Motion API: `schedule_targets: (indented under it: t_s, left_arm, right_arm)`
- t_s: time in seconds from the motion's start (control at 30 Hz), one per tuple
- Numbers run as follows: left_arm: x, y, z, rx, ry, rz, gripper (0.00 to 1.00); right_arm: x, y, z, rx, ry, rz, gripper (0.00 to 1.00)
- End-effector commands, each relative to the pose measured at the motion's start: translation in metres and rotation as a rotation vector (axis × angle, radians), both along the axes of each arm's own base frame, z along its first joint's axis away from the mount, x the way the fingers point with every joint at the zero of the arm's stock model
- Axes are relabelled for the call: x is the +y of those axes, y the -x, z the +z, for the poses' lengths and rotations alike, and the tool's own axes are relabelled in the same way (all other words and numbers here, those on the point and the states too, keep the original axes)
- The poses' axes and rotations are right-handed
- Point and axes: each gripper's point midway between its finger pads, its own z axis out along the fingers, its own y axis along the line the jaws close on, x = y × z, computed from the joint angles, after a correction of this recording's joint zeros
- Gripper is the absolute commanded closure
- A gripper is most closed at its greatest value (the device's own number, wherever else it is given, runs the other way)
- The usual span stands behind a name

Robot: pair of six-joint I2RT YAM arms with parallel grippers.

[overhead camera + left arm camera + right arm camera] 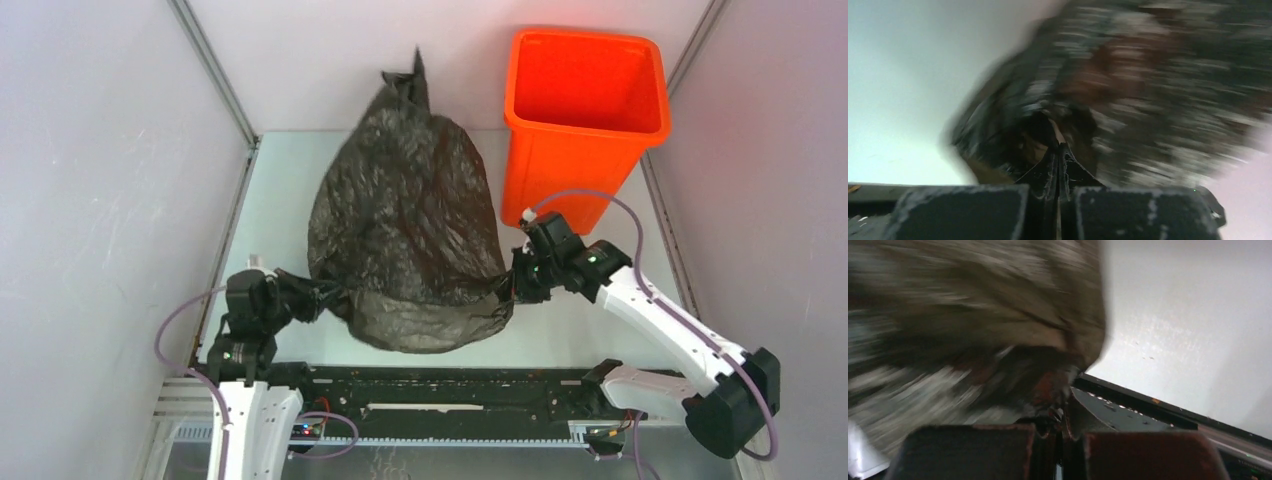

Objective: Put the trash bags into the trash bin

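A large wrinkled black trash bag (pixel 408 225) hangs spread open between my two grippers above the table's middle, its knotted tip pointing to the back. My left gripper (pixel 322 297) is shut on the bag's left edge; in the left wrist view the closed gripper (pixel 1058 150) pinches the blurred film (pixel 1148 75). My right gripper (pixel 512 288) is shut on the bag's right edge; the right wrist view shows this gripper (pixel 1064 407) closed on the film (pixel 973 315). The orange trash bin (pixel 584 125) stands upright at the back right, empty as far as I see, just behind the right gripper.
Grey enclosure walls rise on the left, back and right. A black rail (pixel 450 385) runs along the near edge between the arm bases. The right arm's cable (pixel 620 215) loops close to the bin's front wall.
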Motion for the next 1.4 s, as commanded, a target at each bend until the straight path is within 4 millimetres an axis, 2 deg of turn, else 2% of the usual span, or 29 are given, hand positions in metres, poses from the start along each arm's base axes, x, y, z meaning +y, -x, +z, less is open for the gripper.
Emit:
schedule_targets:
  t_s: [0.0,0.03,0.1,0.13,0.17,0.2,0.27,0.3,0.33,0.37,0.4,0.43,0.47,0.53,0.6,0.63,0.67,0.7,0.73,0.8,0.83,0.93,1.03,1.07,1.13,1.2,1.27,1.33,1.37]
  left_arm:
    - [-0.005,-0.044,0.155,-0.472,0.001,-0.045,1.0]
    - [-0.005,-0.057,0.186,-0.527,-0.03,-0.068,1.0]
    - [-0.006,-0.071,0.277,-0.699,-0.109,-0.117,1.0]
    - [-0.009,-0.064,0.346,-0.843,-0.13,-0.135,1.0]
    - [-0.013,-0.052,0.401,-0.962,-0.126,-0.154,1.0]
    - [-0.018,-0.047,0.449,-1.068,-0.105,-0.173,1.0]
    - [-0.024,-0.001,0.534,-1.3,-0.037,-0.189,1.0]
    - [-0.027,0.021,0.56,-1.382,0.006,-0.199,1.0]
    - [-0.028,0.038,0.573,-1.439,0.015,-0.21,1.0]
    - [-0.029,0.044,0.572,-1.449,0.0,-0.214,1.0]
    - [-0.028,0.041,0.557,-1.414,-0.031,-0.208,1.0]
    - [-0.025,0.025,0.527,-1.33,-0.071,-0.189,1.0]
    - [-0.02,0.011,0.487,-1.209,-0.098,-0.156,1.0]
    - [-0.002,-0.027,0.369,-0.88,-0.166,-0.086,1.0]
    - [0.013,-0.036,0.257,-0.6,-0.205,-0.065,1.0]
    - [0.014,-0.032,0.223,-0.535,-0.196,-0.086,1.0]
    - [0.014,-0.029,0.202,-0.503,-0.178,-0.103,1.0]
    - [0.013,-0.024,0.198,-0.507,-0.168,-0.108,1.0]
    - [0.012,-0.02,0.207,-0.544,-0.176,-0.109,1.0]
    - [0.009,-0.016,0.245,-0.667,-0.211,-0.119,1.0]
    - [0.007,-0.015,0.267,-0.733,-0.225,-0.14,1.0]
    - [0.0,-0.021,0.327,-0.863,-0.28,-0.22,1.0]
    - [-0.009,-0.024,0.361,-0.942,-0.267,-0.269,1.0]
    - [-0.012,-0.025,0.365,-0.955,-0.245,-0.283,1.0]
    - [-0.019,-0.027,0.359,-0.93,-0.193,-0.3,1.0]
    - [-0.027,-0.028,0.348,-0.899,-0.156,-0.315,1.0]
    - [-0.031,-0.029,0.332,-0.854,-0.161,-0.303,1.0]
    - [-0.031,-0.033,0.312,-0.769,-0.199,-0.269,1.0]
    - [-0.035,-0.034,0.306,-0.748,-0.201,-0.281,1.0]
  right_arm:
    - [0.021,-0.045,0.132,-0.337,-0.245,-0.043,1.0]
    - [0.026,-0.058,0.157,-0.386,-0.266,-0.042,1.0]
    - [0.043,-0.082,0.209,-0.452,-0.306,-0.017,1.0]
    - [0.051,-0.087,0.239,-0.481,-0.324,0.01,1.0]
    - [0.059,-0.092,0.269,-0.522,-0.341,0.032,1.0]
    - [0.063,-0.088,0.322,-0.617,-0.388,0.055,1.0]
    - [0.07,-0.08,0.381,-0.73,-0.447,0.091,1.0]
    - [0.072,-0.074,0.4,-0.77,-0.481,0.108,1.0]
    - [0.076,-0.071,0.41,-0.79,-0.506,0.122,1.0]
    - [0.08,-0.069,0.412,-0.791,-0.525,0.135,1.0]
    - [0.084,-0.067,0.404,-0.771,-0.528,0.15,1.0]
    - [0.083,-0.061,0.396,-0.766,-0.532,0.162,1.0]
    - [0.086,-0.062,0.374,-0.729,-0.522,0.165,1.0]
    - [0.084,-0.059,0.32,-0.629,-0.499,0.141,1.0]
    - [0.076,-0.051,0.25,-0.496,-0.449,0.107,1.0]
    - [0.069,-0.044,0.216,-0.428,-0.413,0.083,1.0]
    - [0.061,-0.035,0.182,-0.36,-0.37,0.058,1.0]
    - [0.054,-0.025,0.155,-0.296,-0.337,0.042,1.0]
    - [0.049,-0.015,0.132,-0.243,-0.309,0.046,1.0]
    - [0.049,0.004,0.101,-0.158,-0.293,0.089,0.98]
    - [0.051,0.007,0.095,-0.145,-0.288,0.105,0.97]
    - [0.062,0.001,0.102,-0.174,-0.302,0.137,0.93]
    - [0.063,-0.008,0.119,-0.228,-0.3,0.127,0.8]
    - [0.064,-0.008,0.124,-0.24,-0.311,0.137,0.76]
    - [0.066,-0.003,0.127,-0.241,-0.331,0.165,0.69]
    - [0.066,0.003,0.126,-0.234,-0.324,0.187,0.61]
    - [0.057,0.004,0.124,-0.248,-0.29,0.175,0.53]
    - [0.047,0.005,0.125,-0.28,-0.261,0.163,0.5]
    - [0.045,0.008,0.127,-0.292,-0.259,0.171,0.45]
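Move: Both hands pinch the trash bag's near edge; the middle of its body is about 14 cm ahead of the left hand, 14 cm to its right and a few centimetres higher. From the right hand, the bag's middle is some 14 cm ahead and 20 cm to the left, slightly above. The trash bin's middle stands about 28 cm ahead of the right hand and 12 cm to its right, roughly level in height. Still pinching the bag's edge, both hands whip it up, the left by about 54 cm and the right by 43, tipping their fingers upward, then swing it down again. The left keeps its grip and climbs once more to finish well above its start, fingers still tipped up; the right dips lowest, rises slightly and opens its fingers about halfway around its corner. ##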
